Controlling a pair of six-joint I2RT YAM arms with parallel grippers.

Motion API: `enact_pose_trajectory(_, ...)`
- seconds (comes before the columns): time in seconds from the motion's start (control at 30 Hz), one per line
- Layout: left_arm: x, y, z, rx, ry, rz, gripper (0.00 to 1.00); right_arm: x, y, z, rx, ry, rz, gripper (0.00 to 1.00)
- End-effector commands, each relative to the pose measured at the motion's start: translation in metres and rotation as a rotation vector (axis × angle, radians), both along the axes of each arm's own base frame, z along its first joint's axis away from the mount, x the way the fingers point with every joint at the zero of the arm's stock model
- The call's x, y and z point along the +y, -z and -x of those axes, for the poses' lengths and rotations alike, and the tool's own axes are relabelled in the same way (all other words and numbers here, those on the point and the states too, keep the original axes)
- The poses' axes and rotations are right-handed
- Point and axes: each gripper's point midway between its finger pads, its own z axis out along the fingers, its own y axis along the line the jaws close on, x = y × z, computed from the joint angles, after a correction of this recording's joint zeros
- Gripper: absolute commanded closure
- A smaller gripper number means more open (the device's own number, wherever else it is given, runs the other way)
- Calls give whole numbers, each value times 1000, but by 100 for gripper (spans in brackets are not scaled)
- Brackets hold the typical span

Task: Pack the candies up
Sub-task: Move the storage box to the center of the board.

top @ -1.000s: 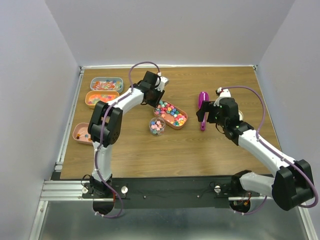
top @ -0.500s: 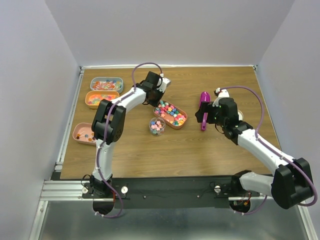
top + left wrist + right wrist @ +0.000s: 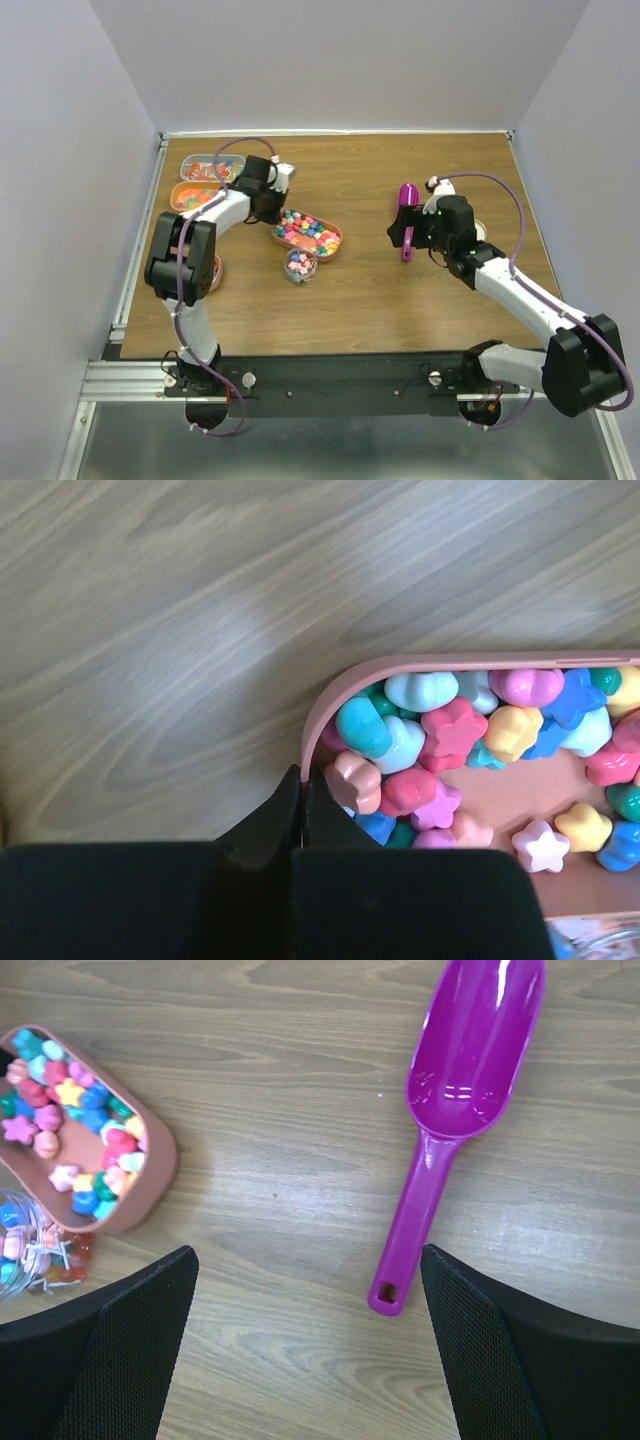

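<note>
Pastel star and ball candies [image 3: 450, 730] fill an oval pink tray [image 3: 330, 685]. My left gripper [image 3: 301, 780] is shut on the tray's rim at its left end, one finger inside and one outside. From above, that tray [image 3: 336, 247] lies left of centre with the left gripper [image 3: 277, 211] at its far-left end. A small glass jar [image 3: 300, 265] holding a few candies stands against the tray's near side. My right gripper [image 3: 310, 1350] hangs open over the handle end of the magenta scoop [image 3: 450, 1110], touching nothing. The scoop [image 3: 406, 205] lies flat, right of centre.
At the back left stand a grey tray [image 3: 205, 168] of red-orange wrapped pieces and an orange tray [image 3: 193, 196] of gummies. Another pink tray [image 3: 215, 272] is mostly hidden under the left arm. A round cream lid [image 3: 482, 230] peeks out behind the right arm.
The left gripper has shut on the pink tray's rim and drawn the tray to the left; the jar has shifted left with it. The right arm has hardly moved.
</note>
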Motion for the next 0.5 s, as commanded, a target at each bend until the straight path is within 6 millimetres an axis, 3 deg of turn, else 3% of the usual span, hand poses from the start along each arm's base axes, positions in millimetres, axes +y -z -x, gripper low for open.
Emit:
enact_pose_trajectory(0.0, 46, -11, 9, -22, -91, -22, 100, 7, -6, 4, -25, -46, -36, 3)
enact_pose_trajectory(0.43, 151, -17, 18, -44, -336, -124, 100, 19, -18, 13, -75, -78, -19, 3)
enact_pose_trajectory(0.47, 166, -15, 19, -46, -377, -139, 100, 18, -19, 13, -81, -74, -15, 3)
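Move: I already pinch the far-left rim of the storage box with my left hand; its middle is about 9 cm to my right, 5 cm back and 2 cm down. The empty gap in the row of boxes lies some 24 cm to my left and 4 cm back, between the orange box (22 cm left, 8 ahead) and the small candy box (21 left, 15 back). The jar stands about 8 cm right, 13 back. From my right hand, the storage box is roughly 26 cm left, 5 ahead and 11 lower. My left hand keeps its shut grip on the rim and goes on dragging the storage box about 12 cm to the left, level and steady, towards the gap in the row of boxes, turning some 15 degrees counter-clockwise on the way. My open right hand eases a couple of centimetres left, up and back near the scoop, touching nothing. ##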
